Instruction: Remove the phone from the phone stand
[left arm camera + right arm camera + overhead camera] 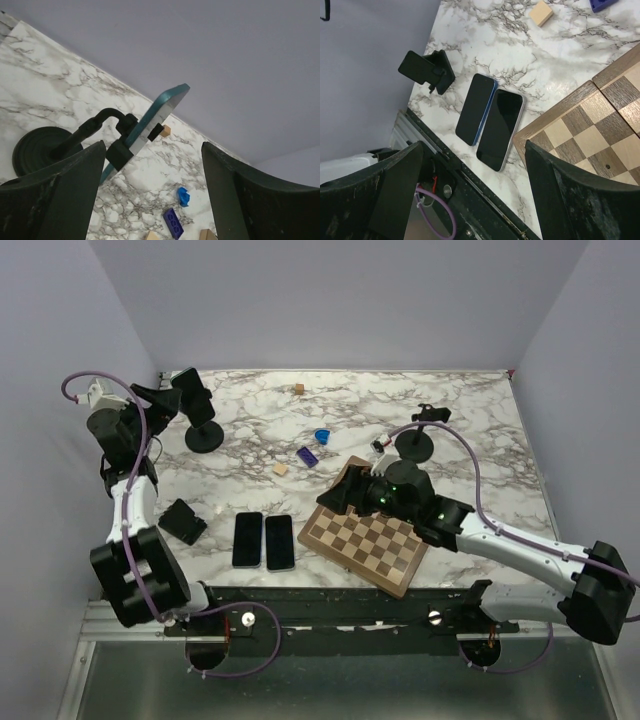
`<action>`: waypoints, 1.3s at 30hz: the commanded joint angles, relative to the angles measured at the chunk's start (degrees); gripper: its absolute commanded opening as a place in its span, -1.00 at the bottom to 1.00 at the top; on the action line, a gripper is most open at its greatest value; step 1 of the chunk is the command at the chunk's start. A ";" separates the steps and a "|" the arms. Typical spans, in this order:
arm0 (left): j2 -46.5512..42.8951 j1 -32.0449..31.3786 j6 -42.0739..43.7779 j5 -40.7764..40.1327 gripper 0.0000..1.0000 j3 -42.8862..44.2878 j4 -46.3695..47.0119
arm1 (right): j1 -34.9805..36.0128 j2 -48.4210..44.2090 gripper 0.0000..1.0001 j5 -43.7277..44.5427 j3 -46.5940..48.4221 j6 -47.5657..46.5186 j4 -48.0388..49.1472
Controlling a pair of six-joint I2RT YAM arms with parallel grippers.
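A teal-edged phone [161, 111] stands tilted in the black clamp of the phone stand [42, 147], at the table's back left. In the top view the phone [193, 393] sits above the stand's round base [205, 437]. My left gripper [152, 195] is open, its fingers [65, 190] short of the phone with nothing between them. From above, the left gripper [163, 400] is just left of the phone. My right gripper [340, 495] hovers open and empty over the chessboard's left corner. Below the right gripper [475, 195] in its wrist view is the table's front edge.
Two phones [247, 539] [279, 541] lie flat near the front, beside a small folding stand [183, 521]. A chessboard [368, 540] sits front centre. An empty second stand [415, 445] is at the back right. Wooden cubes [281, 469], a purple brick [308, 456] and a blue piece [322, 436] lie mid-table.
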 commanded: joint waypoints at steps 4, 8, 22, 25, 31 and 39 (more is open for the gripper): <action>16.20 4.03 -11.77 18.94 0.60 2.20 28.30 | -0.24 5.18 0.80 -3.39 2.87 -2.65 2.41; 18.84 4.11 -11.26 20.38 0.51 3.16 28.92 | -0.22 7.41 0.80 -5.11 3.41 -3.17 3.35; 20.05 -0.12 -1.09 17.77 0.13 9.54 18.83 | -0.22 8.20 0.80 -6.32 6.06 -5.07 -0.69; 19.11 0.11 -0.35 18.44 0.04 10.19 17.81 | -0.21 8.83 0.81 -6.58 6.32 -4.76 -0.65; 20.03 0.12 -0.77 19.19 -0.22 11.24 15.80 | -0.25 10.14 0.80 -7.87 7.18 -4.05 0.20; 18.42 -1.48 -2.01 20.37 -0.80 9.67 13.95 | -0.14 11.86 0.80 -8.82 6.06 -2.16 2.22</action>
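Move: The phone on the round-based stand is about 7 cm ahead of the left hand, 4 cm to its right and 2 cm below. The stand base sits some 5 cm ahead of that hand, straight below its line, about 23 cm down on the table. The wooden cube is some 20 cm ahead and 28 cm right; the folding stand is about 19 cm back and 4 cm left. From the right hand, the phone is roughly 27 cm ahead, 37 cm left and slightly higher. Forward and down first, about 4 cm by 5 cm, then back up with a shift right and a little more forward, the left hand comes onto the stand's phone while turning some 20 degrees clockwise. Its fingers narrow throughout and end almost shut, pinching the phone by its near long edge. The empty, open right hand drifts about 3 cm left and sinks slightly. ##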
